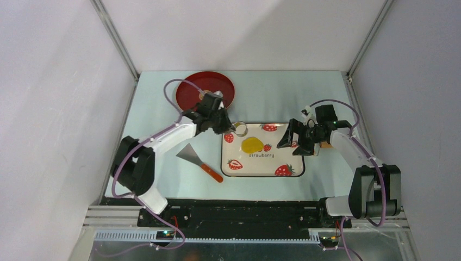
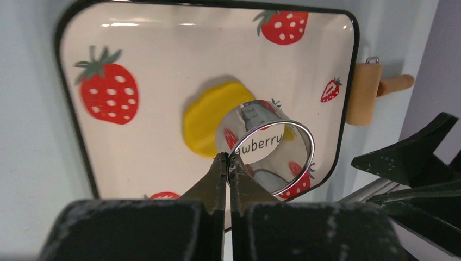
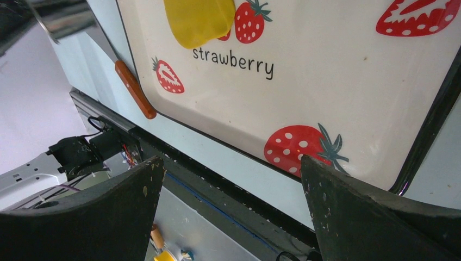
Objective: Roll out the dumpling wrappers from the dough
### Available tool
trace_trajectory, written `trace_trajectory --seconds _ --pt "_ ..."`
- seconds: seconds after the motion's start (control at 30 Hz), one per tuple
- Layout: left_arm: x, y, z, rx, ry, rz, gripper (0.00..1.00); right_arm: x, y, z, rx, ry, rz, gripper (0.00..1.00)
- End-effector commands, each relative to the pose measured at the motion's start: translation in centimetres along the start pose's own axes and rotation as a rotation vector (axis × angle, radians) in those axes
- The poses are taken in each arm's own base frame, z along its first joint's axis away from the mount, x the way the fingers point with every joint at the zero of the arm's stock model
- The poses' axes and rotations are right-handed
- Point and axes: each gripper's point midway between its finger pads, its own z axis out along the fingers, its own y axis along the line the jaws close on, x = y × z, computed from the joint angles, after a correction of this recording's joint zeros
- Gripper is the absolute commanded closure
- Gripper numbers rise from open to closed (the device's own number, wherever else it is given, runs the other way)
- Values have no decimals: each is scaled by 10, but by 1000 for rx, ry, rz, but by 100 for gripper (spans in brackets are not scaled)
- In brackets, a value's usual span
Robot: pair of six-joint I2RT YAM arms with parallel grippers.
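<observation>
The dough (image 1: pixel 252 144) is a flattened yellow patch in the middle of the strawberry tray (image 1: pixel 272 166). My left gripper (image 1: pixel 234 128) hovers at the tray's far left corner, shut on the wall of a shiny metal ring cutter (image 1: pixel 241 129). In the left wrist view the cutter (image 2: pixel 296 136), pinched by the gripper (image 2: pixel 228 157), hangs above the dough (image 2: pixel 206 117) and covers its right part. My right gripper (image 1: pixel 292 142) is open and empty at the tray's right edge. Its view shows the dough (image 3: pixel 198 19) far ahead of the gripper (image 3: pixel 229 163). The dumpling wrappers are out of view.
A wooden roller (image 2: pixel 369 92) lies just right of the tray, mostly hidden under the right gripper in the top view. A metal scraper (image 1: pixel 190 152) with an orange handle (image 3: pixel 135 89) lies left of the tray. A red plate (image 1: pixel 205 89) sits at the back.
</observation>
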Motion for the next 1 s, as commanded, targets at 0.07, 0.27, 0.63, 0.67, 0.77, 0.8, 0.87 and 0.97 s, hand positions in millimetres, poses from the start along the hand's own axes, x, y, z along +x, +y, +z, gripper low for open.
trace_trajectory --seconds 0.07,0.27,0.63,0.67,0.77,0.8,0.87,0.97 --pt "14 -28 23 -31 -10 34 100 -12 16 -10 -44 -43 -4 2" --pt "24 -29 33 -64 13 70 100 -24 34 5 -94 -19 3 19" --pt "25 -29 35 -80 30 93 100 -58 82 52 -131 63 -51 42" --pt "25 -29 35 -78 30 96 100 -58 82 58 -129 78 -45 44" --pt "25 -29 34 -77 33 103 100 -62 89 67 -140 97 -55 50" --pt "25 -30 34 -75 32 104 100 -64 89 72 -139 106 -50 51" --pt "24 -31 33 -72 31 106 100 -66 88 79 -126 119 -46 57" --pt "25 -32 32 -68 32 108 100 -64 82 88 -91 144 -58 65"
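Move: The left hand already holds the round metal cutter by its rim, with the yellow dough about 7 cm to its right and roughly 11 cm below. The tray's middle lies some 10 cm right and 2 cm back, the scraper about 17 cm left and 9 cm back, both 11-12 cm lower. From the right hand, the cutter is about 9 cm ahead, 17 cm left and level in height; the dough is 8 cm ahead, 13 cm left, 11 cm lower. The left hand keeps its shut grip on the cutter's rim and eases it right about 4 cm and down 3 cm, drawing slightly back, until it hangs over the dough, then holds it there. The empty right hand sets off a moment later, swinging left and forward some 12 cm in all towards the cutter's free side, rising slightly and sinking back while its wide-open fingers close to under half and come close to the rim, contact not clear. ##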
